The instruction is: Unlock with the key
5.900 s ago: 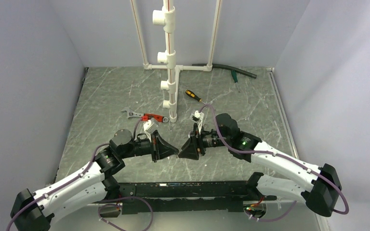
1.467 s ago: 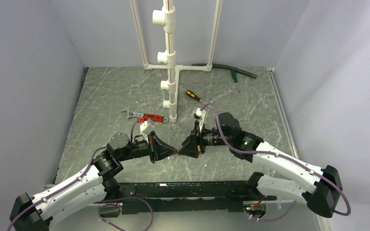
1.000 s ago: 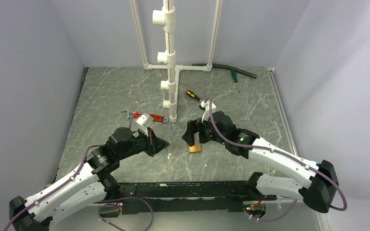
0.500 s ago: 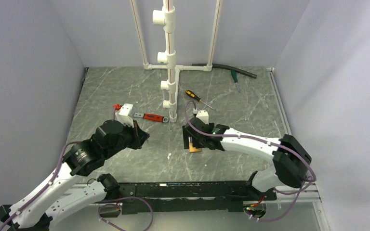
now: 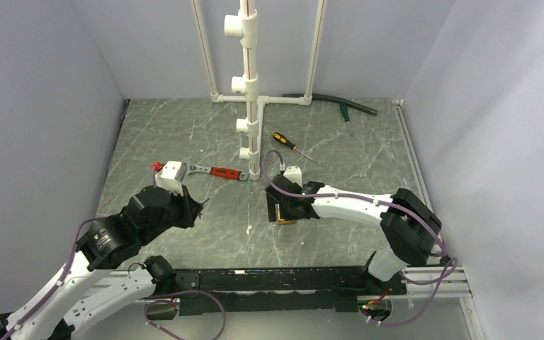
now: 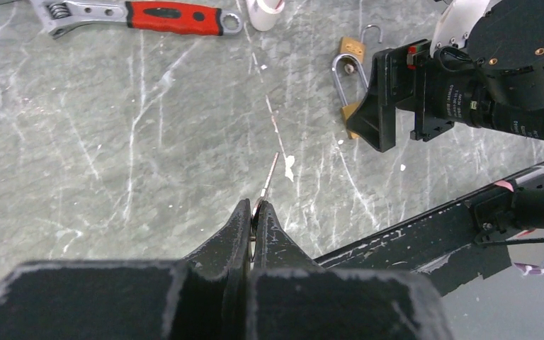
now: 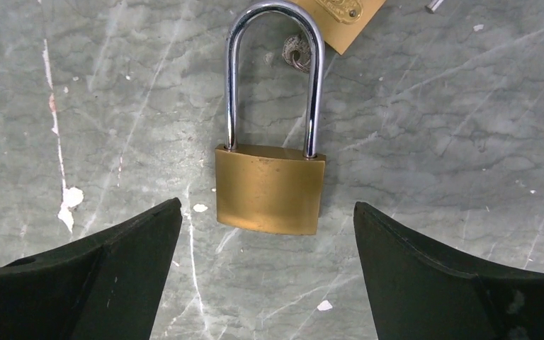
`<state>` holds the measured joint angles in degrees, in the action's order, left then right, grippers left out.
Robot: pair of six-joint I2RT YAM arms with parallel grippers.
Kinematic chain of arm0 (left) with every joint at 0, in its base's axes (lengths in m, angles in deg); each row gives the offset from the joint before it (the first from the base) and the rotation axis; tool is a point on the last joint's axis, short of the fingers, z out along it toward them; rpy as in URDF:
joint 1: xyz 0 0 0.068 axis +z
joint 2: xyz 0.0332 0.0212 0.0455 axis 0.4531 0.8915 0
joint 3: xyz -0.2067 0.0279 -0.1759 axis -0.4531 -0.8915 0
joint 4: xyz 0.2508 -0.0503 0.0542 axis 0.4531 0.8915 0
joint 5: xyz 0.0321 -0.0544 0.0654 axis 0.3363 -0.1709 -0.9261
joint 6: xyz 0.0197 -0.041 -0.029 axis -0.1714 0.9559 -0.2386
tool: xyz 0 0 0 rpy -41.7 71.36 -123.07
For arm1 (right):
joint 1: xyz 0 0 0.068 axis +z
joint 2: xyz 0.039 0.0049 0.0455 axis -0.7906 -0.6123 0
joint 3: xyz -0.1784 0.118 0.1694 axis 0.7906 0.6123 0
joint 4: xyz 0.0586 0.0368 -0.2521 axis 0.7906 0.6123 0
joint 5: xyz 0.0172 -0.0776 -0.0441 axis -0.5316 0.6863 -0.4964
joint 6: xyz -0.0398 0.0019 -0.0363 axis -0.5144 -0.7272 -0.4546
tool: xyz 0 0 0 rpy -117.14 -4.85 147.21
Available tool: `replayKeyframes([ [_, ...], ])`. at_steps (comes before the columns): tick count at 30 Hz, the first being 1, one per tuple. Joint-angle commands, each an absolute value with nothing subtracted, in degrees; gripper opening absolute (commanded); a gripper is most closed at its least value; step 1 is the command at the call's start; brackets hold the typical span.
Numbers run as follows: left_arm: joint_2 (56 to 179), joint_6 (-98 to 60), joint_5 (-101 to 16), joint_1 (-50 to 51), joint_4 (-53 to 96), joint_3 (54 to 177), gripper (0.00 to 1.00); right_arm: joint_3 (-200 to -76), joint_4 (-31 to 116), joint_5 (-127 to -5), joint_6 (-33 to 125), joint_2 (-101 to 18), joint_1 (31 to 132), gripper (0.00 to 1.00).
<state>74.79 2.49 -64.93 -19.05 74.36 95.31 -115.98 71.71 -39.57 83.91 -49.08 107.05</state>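
Note:
A thin silver key (image 6: 270, 177) sticks out forward from my left gripper (image 6: 255, 207), which is shut on its head. That gripper (image 5: 195, 205) hangs left of the table's middle, well apart from the lock. The large brass padlock (image 7: 269, 190) lies flat on the table, both legs of its steel shackle (image 7: 275, 71) seated in the body. My right gripper (image 7: 266, 207) points down over it, open wide, with a finger on either side of the body and neither touching it. From above, the padlock (image 5: 288, 221) peeks out under the right gripper (image 5: 278, 211).
A smaller brass padlock (image 6: 352, 46) lies just beyond the large one. A red-handled wrench (image 5: 216, 171) and a black-and-orange screwdriver (image 5: 287, 142) flank the white pipe stand (image 5: 251, 92). A black hose (image 5: 333, 101) runs along the back. A black rail (image 5: 269, 280) edges the near side.
My left gripper has drawn back to the left with the key, away from the middle. The right gripper has tilted further down over the padlock lying on the table.

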Motion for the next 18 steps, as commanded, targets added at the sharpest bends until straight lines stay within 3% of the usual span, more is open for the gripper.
replayKeyframes([
  [1, 72.91, 2.87, -67.85, -19.27, 75.75, 97.00, 0.00, -119.25, 71.39, -40.98, 83.50, -51.94, 107.26, 0.92],
  [18, 71.42, 2.28, -66.84, -19.29, 74.66, 96.52, 0.00, -120.10, 72.40, -42.08, 83.35, -57.29, 107.09, 0.68],
])
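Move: The large padlock lies almost under the open right fingers, its brass body roughly 3 cm below the hand point, 1 cm ahead and 1 cm left, with the shackle pointing forward. The small padlock is about 9 cm ahead and 2 cm right of this hand; the foot of the white pipe stand is some 13 cm ahead and 9 cm left. From the left hand, which holds the key, the large padlock is about 20 cm right, 6 cm ahead and 22 cm below. Right fingertips close in on the two sides of the large padlock's brass body, ending right beside it, while the hand sinks nearly straight down by roughly 2.5 cm and drifts half a centimetre left. The fingers narrow from almost wide open to about two thirds; a firm pinch can't be seen yet. The wrist tilts only about 5 degrees. ##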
